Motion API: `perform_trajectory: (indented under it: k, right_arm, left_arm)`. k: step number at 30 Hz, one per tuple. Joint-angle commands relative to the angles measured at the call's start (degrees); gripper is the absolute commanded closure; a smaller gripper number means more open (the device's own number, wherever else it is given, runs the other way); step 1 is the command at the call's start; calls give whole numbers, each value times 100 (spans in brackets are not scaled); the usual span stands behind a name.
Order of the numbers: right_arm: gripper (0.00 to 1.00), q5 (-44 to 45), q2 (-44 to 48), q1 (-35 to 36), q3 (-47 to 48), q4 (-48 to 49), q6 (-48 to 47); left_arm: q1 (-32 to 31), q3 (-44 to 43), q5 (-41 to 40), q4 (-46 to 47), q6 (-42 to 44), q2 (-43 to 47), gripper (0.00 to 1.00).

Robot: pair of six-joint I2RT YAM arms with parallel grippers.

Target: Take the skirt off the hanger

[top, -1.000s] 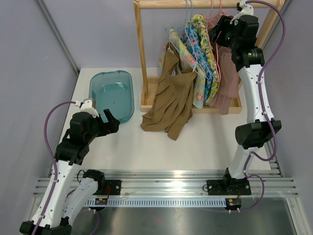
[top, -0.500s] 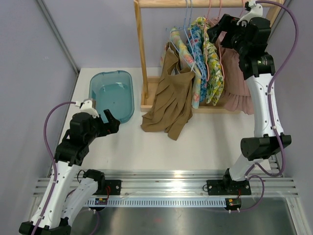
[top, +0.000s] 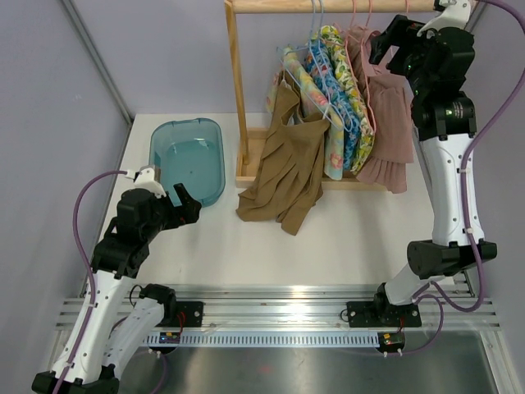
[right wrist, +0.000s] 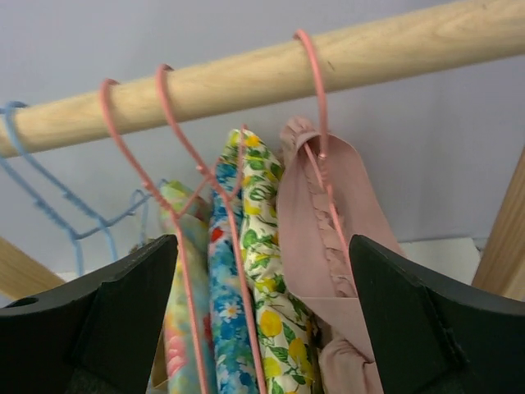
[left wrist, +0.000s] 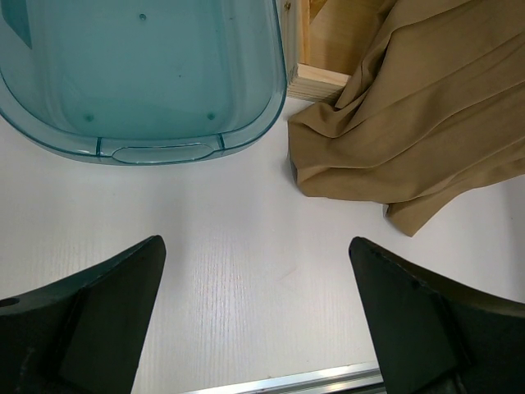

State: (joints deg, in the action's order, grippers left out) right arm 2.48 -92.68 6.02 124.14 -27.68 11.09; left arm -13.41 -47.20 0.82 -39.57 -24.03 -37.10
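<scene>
A brown skirt (top: 283, 168) hangs from the left end of the rack and spills onto the table; it also shows in the left wrist view (left wrist: 410, 131). Beside it hang floral garments (top: 340, 98) and a pink ruffled garment (top: 392, 123) on pink wire hangers (right wrist: 316, 107) over the wooden rod (right wrist: 246, 74). My right gripper (top: 385, 41) is open and empty, high up just right of the pink garment (right wrist: 328, 222), which lies between its fingers (right wrist: 131, 304) in the wrist view. My left gripper (top: 187, 205) is open and empty over the bare table, left of the brown skirt.
A teal plastic tub (top: 189, 156) sits at the back left, its rim (left wrist: 164, 152) just ahead of my left gripper. The wooden rack has an upright post (top: 238, 90) and a base tray (top: 246, 174). Purple walls close in on both sides.
My right arm has moved right and slightly up along the rod. The pink garment swung out to the right and has settled back. The left arm has not moved.
</scene>
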Motion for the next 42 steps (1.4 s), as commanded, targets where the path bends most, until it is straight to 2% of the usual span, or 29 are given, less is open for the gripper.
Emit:
perform_trajectory:
  k: [1,6,13,14,15,16,17,18,21,27,35,39,42]
  right_arm:
    - [9,647,-329,22,119,-167,-300]
    - [13,692,-838,22,479,-185,-388]
    - [32,693,-1524,-13,1489,-299,-415]
    - [39,684,-1620,-13,1578,-308,-406]
    - [42,666,-1673,-13,1657,-308,-415]
    - [54,657,-1761,-22,1788,-308,-406]
    - [55,657,-1788,-39,1842,-299,-406]
    - [72,666,-1814,-48,1894,-299,-380]
    - [100,692,-1885,-83,2018,-317,-345]
    - [100,377,-1710,-198,1965,-334,-151]
    - [100,174,-901,-207,1834,-264,42]
    - [100,253,-287,-207,1343,-176,42]
    - [100,305,223,-207,852,-237,77]
  left_arm:
    - [-30,0,-64,108,-31,63,2]
    - [-30,0,-64,108,-31,63,2]
    - [-30,9,-64,108,-31,80,2]
    - [-30,9,-56,108,-40,80,2]
    - [-30,9,-56,108,-40,80,2]
    - [-39,9,-56,108,-40,72,2]
    - [-39,9,-56,108,-40,72,2]
    - [-39,9,-56,108,-40,72,2]
    - [-39,9,-212,99,-40,63,2]
    - [-39,-35,-433,29,-75,-16,2]
    - [-30,-88,-758,116,-84,133,2]
    - [-56,-272,-759,318,-23,2,1]
    - [-188,-772,-776,511,179,-349,1]
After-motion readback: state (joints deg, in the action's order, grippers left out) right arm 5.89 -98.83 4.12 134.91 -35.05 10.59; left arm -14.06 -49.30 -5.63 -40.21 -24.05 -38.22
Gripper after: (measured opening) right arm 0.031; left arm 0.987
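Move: Ahead of the open right hand, about 9 cm out, 2 cm right and 5 cm lower, is the neck of the rightmost pink hanger, with the wooden rail some 10 cm straight ahead at about hand height. The pink skirt hangs below that neck; the next pink hanger stands roughly 5 cm to the hand's left and equally far out, the rack's post about 11 cm to its right. From the left hand the neck lies about 32 cm ahead, 38 cm right and 26 cm higher. Reaching some 8 cm forward while dipping about 5 cm, the right hand brings its open fingers around the neck of the rightmost pink hanger just under the rail, tipping slightly down, and shuts them to pinch it. After a brief hold it draws the pinched hanger about 7 cm back towards the robot and 5 cm up, away from the rail. ##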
